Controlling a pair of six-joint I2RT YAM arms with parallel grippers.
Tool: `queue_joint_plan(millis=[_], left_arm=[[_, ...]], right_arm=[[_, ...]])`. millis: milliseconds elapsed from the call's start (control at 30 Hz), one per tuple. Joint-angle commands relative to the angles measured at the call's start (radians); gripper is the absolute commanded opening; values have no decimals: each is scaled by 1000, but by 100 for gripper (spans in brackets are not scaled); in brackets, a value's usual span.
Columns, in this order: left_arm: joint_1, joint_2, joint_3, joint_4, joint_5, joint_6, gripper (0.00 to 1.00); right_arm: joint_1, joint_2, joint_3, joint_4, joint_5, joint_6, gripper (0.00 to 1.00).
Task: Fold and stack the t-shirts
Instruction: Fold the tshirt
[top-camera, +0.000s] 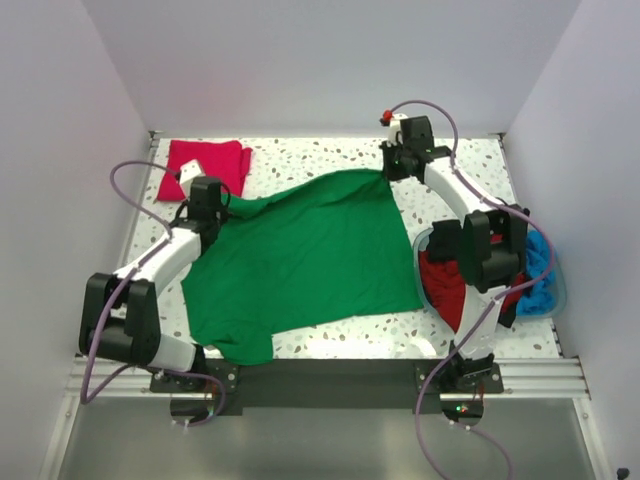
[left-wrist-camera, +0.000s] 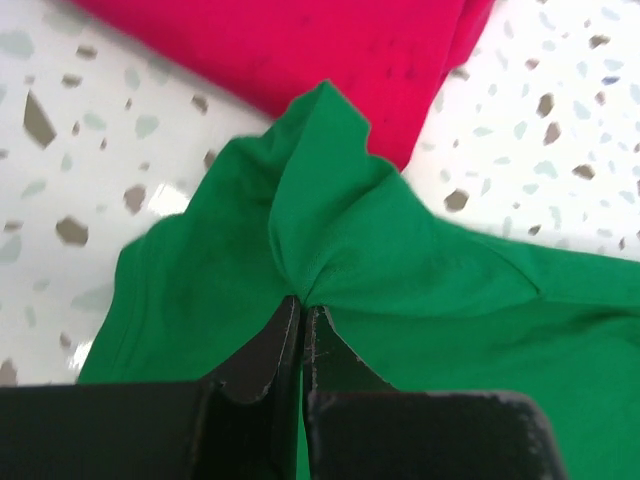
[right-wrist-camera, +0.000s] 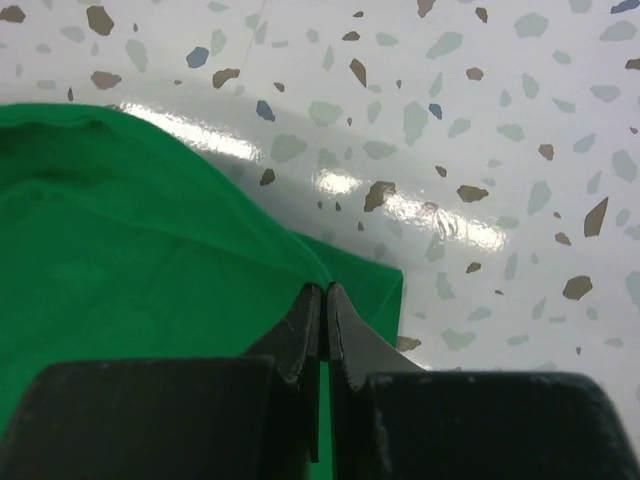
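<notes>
A bright green t-shirt (top-camera: 300, 265) lies spread over the middle of the speckled table. Its far left corner is pinched in my left gripper (top-camera: 207, 205), which is shut on the cloth (left-wrist-camera: 330, 230); a bunched fold rises from the fingertips (left-wrist-camera: 302, 305). At the far right corner my right gripper (top-camera: 392, 165) is likewise shut on the green hem (right-wrist-camera: 180, 250), with the cloth caught between the jaws (right-wrist-camera: 325, 292). A folded pinkish crimson t-shirt (top-camera: 205, 165) rests at the back left; it also shows just beyond the green fold (left-wrist-camera: 300, 50) in the left wrist view.
A light-blue round basket (top-camera: 553, 300) at the right edge holds dark red (top-camera: 445, 285) and blue (top-camera: 540, 270) shirts, partly hidden behind my right arm. White walls close in the table on three sides. The near rail runs along the front edge.
</notes>
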Motion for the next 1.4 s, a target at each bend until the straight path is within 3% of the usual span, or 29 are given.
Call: queue_joint_plan(millis=[0, 333, 567, 967, 1033, 1100, 1133, 1167, 1200, 1233, 1267, 1300, 1333, 1367], left_arm=[[9, -81, -65, -114, -25, -88, 0], [9, -239, -137, -320, 73, -209, 0], [7, -327, -103, -521, 59, -287, 0], [7, -420, -240, -535, 182, -287, 1], [7, -445, -263, -535, 199, -283, 7], [7, -468, -284, -553, 210, -276, 22], [7, -476, -295, -560, 214, -272, 43], [7, -485, -298, -570, 223, -269, 56], [7, -505, -298, -575, 233, -266, 65], [7, -515, -292, -581, 237, -266, 72], [7, -528, -284, -599, 231, -266, 93], [7, -548, -274, -610, 213, -266, 100], [7, -552, -246, -621, 202, -263, 100], [7, -560, -232, -626, 193, -259, 100]], right_arm=[[1, -94, -28, -3, 10, -60, 0], [3, -165, -120, -12, -16, -69, 0], [3, -185, -128, -29, 7, -55, 0], [3, -234, -247, -6, -8, -32, 0], [6, -255, -295, 0, -8, -23, 1], [4, -286, -350, 3, 0, -14, 3], [4, -297, -370, 9, 9, -3, 7], [4, -307, -387, 11, 15, -3, 15], [6, -318, -402, 6, 13, 24, 36], [4, -338, -405, -1, 13, 37, 42], [6, -349, -404, -6, 23, 45, 52], [4, -357, -393, -10, 21, 54, 57], [7, -378, -386, -14, 10, 58, 63], [7, -384, -378, -14, -28, 60, 81]])
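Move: Both hands still pinch the far edge of the green t-shirt, some 8 cm above the table. The left hand's laying spot on the shirt body is about 16 cm back and 1 cm right; the folded red shirt lies 13 cm ahead and 8 cm left. The right hand's laying spot is roughly 9 cm back and 2 cm right, the black cloth 20 cm back and 21 cm right, and the clothes basket 27 cm back and 33 cm right. Both hands keep the green t-shirt's far edge pinched while drawing it back over the shirt body, then let go near the end by opening wide. The left travels about 18 cm back and sinks some 5 cm in two dips, its wrist tipping down and rolling left side low; the right goes more slowly, about 10 cm back and slightly right, sinking only late. ##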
